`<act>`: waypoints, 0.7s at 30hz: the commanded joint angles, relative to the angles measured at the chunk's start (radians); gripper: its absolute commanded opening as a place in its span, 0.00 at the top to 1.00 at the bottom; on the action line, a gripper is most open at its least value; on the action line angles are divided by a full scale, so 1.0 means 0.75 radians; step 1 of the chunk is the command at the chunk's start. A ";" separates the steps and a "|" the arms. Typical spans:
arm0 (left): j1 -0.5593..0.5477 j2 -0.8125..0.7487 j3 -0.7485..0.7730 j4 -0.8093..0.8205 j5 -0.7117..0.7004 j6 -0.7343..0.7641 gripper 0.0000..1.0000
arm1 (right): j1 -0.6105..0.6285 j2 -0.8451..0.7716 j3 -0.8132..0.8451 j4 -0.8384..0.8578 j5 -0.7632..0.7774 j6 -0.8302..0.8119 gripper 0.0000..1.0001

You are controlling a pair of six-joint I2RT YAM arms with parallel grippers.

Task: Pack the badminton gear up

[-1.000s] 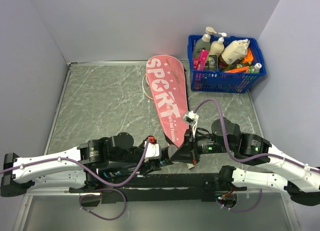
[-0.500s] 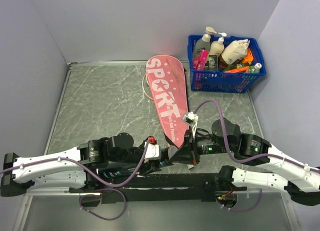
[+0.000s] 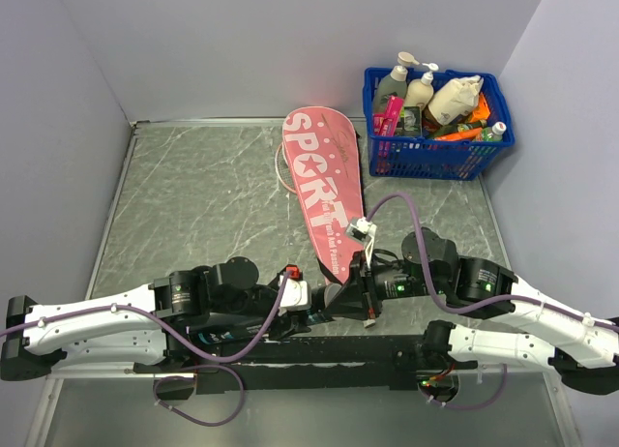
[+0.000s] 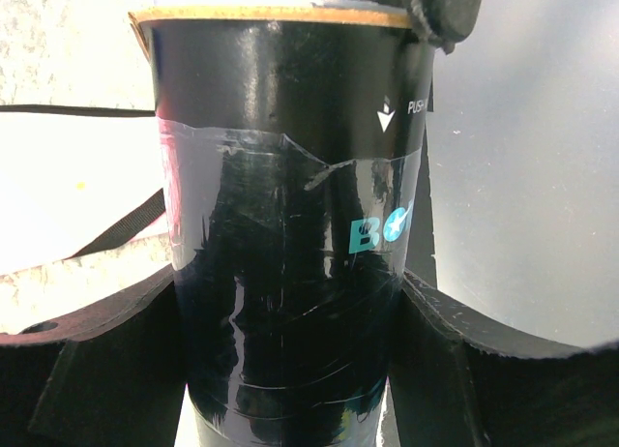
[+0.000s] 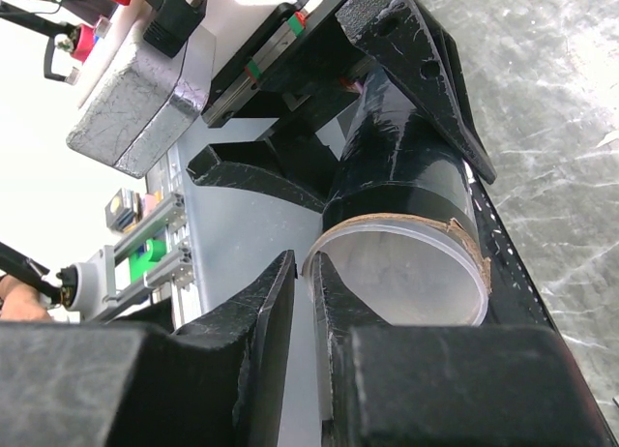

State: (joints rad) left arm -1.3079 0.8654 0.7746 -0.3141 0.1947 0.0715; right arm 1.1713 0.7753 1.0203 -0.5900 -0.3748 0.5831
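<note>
My left gripper [image 4: 290, 316] is shut on the slim black tube [image 4: 290, 205], one finger on each side, well above the table's near edge. From above, the left gripper [image 3: 324, 298] meets my right gripper [image 3: 360, 294] near the front middle. In the right wrist view the black tube [image 5: 401, 166] ends in a pale translucent cap [image 5: 411, 273] facing the camera. My right gripper [image 5: 302, 265] sits at the cap's left rim, jaws a narrow slit apart with nothing between them. The pink racket cover [image 3: 324, 191] lettered "SPORT" lies flat behind both grippers.
A blue plastic basket [image 3: 440, 157] full of bottles stands at the back right against the wall. Grey walls close the table on the left, back and right. The black arm mounting rail [image 3: 319, 350] runs along the near edge.
The right gripper's jaws have parted from shut to a narrow slit, and the right wrist has shifted slightly left beside the tube's end. The left gripper has kept its hold.
</note>
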 commanded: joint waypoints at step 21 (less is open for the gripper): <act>0.001 -0.029 0.041 0.098 -0.008 -0.046 0.99 | 0.034 0.003 -0.035 0.241 0.070 0.053 0.56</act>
State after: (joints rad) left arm -1.3060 0.8566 0.7746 -0.3214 0.1886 0.0708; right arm 1.1824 0.7784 1.0061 -0.5392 -0.3691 0.6060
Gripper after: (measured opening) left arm 0.708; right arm 0.424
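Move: The shuttlecock tube, still clamped by the left hand, has its open mouth right at the right fingertips: the mouth's middle is about 3 cm ahead and 2 cm left of the right hand, roughly 1 cm lower, and some 7 cm right, 1 cm ahead and 4 cm above the left hand. From the right hand, the pink racket bag's middle is about 38 cm ahead, 8 cm left and 25 cm down; the cream racket handle is some 6 cm ahead, 4 cm right and 27 cm down. At the tube's mouth, the right hand's slightly parted fingers spread to about twice their gap, the back finger swinging out away from the rim while the forward one stays at the opening. The right hand itself all but stays put, easing about half a centimetre left and as much up; the left hand holds the tube steady, its grip unchanged. ##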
